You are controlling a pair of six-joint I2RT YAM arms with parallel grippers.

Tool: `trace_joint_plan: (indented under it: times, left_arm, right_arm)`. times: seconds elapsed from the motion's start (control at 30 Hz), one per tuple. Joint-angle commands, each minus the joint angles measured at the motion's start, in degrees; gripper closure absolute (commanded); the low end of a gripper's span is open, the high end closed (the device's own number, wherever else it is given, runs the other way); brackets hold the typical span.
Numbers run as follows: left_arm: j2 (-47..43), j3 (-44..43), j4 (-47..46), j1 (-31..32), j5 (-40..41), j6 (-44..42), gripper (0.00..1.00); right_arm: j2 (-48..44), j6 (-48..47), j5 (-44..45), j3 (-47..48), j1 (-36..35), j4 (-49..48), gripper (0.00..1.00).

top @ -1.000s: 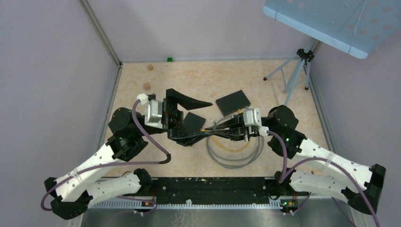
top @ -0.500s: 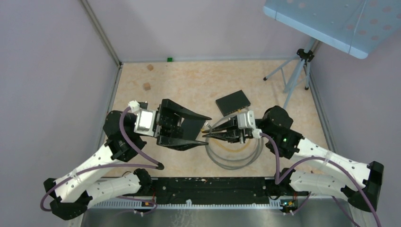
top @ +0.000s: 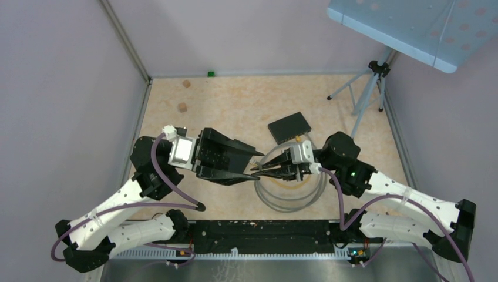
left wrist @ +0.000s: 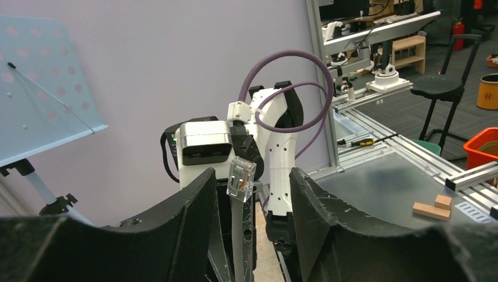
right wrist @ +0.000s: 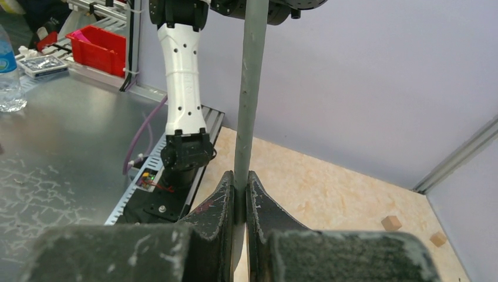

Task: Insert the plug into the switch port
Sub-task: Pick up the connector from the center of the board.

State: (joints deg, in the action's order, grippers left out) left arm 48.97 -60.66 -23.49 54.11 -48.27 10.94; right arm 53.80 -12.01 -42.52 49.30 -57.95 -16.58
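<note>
A clear plug (left wrist: 241,179) stands upright on the end of a grey cable (right wrist: 251,88). My right gripper (right wrist: 239,179) is shut on that cable well below the plug, and in the top view it (top: 256,169) points left. My left gripper (left wrist: 252,182) is open, with one finger on each side of the plug and a gap on both sides. From above, the left gripper (top: 256,164) meets the right one tip to tip. The switch (top: 289,127) is a flat black box lying on the table behind the right gripper; its port does not show.
The rest of the grey cable lies coiled (top: 292,192) on the table under the right wrist. Two small wooden blocks (top: 182,107) sit at the far left, with a green marker (top: 210,74) at the back edge. A tripod (top: 367,94) carries a blue perforated panel (top: 405,23) at the back right.
The left gripper's fingers have narrowed from wide open and now flank the plug. The right gripper has come down slightly with the cable, still shut.
</note>
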Motion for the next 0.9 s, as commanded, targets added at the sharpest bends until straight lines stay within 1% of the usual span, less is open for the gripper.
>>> trace_joint_plan:
  times: [0.0,0.13,0.3,0.4,0.43,0.5,0.57,0.6,0.67,0.7,0.73,0.77,0.8,0.87]
  left_arm:
    - [-0.34,-1.74,-3.05,0.03,-2.03,1.27,0.45]
    - [-0.37,-1.67,-3.54,0.08,-2.72,1.56,0.51]
    - [-0.21,-1.91,-4.61,0.04,-6.37,2.35,0.57]
    - [-0.07,-2.0,-4.9,0.06,-8.29,2.95,0.64]
    - [-0.02,-2.07,-5.0,0.05,-8.59,3.13,0.67]
    - [0.03,-2.16,-4.93,0.05,-8.92,3.37,0.77]
    - [0.01,-2.26,-4.44,0.08,-9.03,3.43,0.95]
    - [0.01,-2.32,-4.08,0.08,-8.98,3.35,1.0]
    - [-0.1,-2.35,-3.46,0.08,-9.3,3.3,1.0]
    - [-0.07,-2.35,-3.42,0.06,-9.88,3.38,1.0]
    - [-0.16,-2.31,-3.39,0.1,-10.69,3.51,1.0]
    - [-0.12,-2.35,-3.36,0.11,-11.61,3.68,1.0]
    - [-0.2,-2.35,-3.33,0.04,-12.27,3.88,1.0]
    - [-0.27,-2.27,-3.24,0.06,-13.39,4.2,1.0]
  right_arm:
    - [-0.28,-1.74,-1.94,2.99,-0.77,-1.15,1.0]
    - [-0.28,-2.65,-3.34,3.21,-0.83,0.24,1.0]
    - [-0.25,-3.63,-7.09,3.5,-0.76,1.63,1.0]
    - [-0.34,-3.63,-7.52,3.52,-0.77,1.64,1.0]
    - [-0.36,-3.63,-7.5,3.52,-0.78,1.68,1.0]
    - [-0.36,-3.63,-7.55,3.55,-0.8,1.49,1.0]
    - [-0.34,-3.5,-7.98,3.74,-0.82,1.24,1.0]
    - [-0.36,-3.12,-8.32,3.85,-0.77,0.57,1.0]
    - [-0.45,-1.29,-9.13,3.86,-0.82,-1.59,1.0]
    - [-0.46,0.03,-9.49,3.88,-0.83,-3.05,0.93]
    - [-0.42,1.83,-9.84,3.83,-0.81,-5.07,0.81]
    - [-0.38,4.04,-10.25,3.66,-0.76,-7.76,0.72]
    - [-0.32,6.77,-10.85,3.13,-0.82,-11.11,0.67]
    - [0.21,13.76,-12.34,1.97,-0.78,-19.66,0.63]
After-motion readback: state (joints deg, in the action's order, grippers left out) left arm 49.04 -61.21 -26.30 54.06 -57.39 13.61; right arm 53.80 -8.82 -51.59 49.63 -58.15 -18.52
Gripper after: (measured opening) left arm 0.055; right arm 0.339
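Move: The plug stands between the left hand's half-open fingertips, roughly 2 cm to that hand's right, 1 cm ahead and 1 cm above. From the right hand, already shut on the cable, it is some 9 cm above, level ahead and about 1 cm right. The right fingertips are about 1 cm ahead of the left hand, 2 cm right and 8 cm below; the nearer black switch lies about 22 cm ahead, 3 cm left and 43 cm below. The upright plug is pinched between the left fingertips as they close fully, while both hands carry it back together towards the bases by about 3 cm, the left turning slightly clockwise, the right some 10 degrees counter-clockwise. Once the left fingers are shut, the right ones start to open around the cable below, the right hand having sunk about a centimetre and then lifting again. ##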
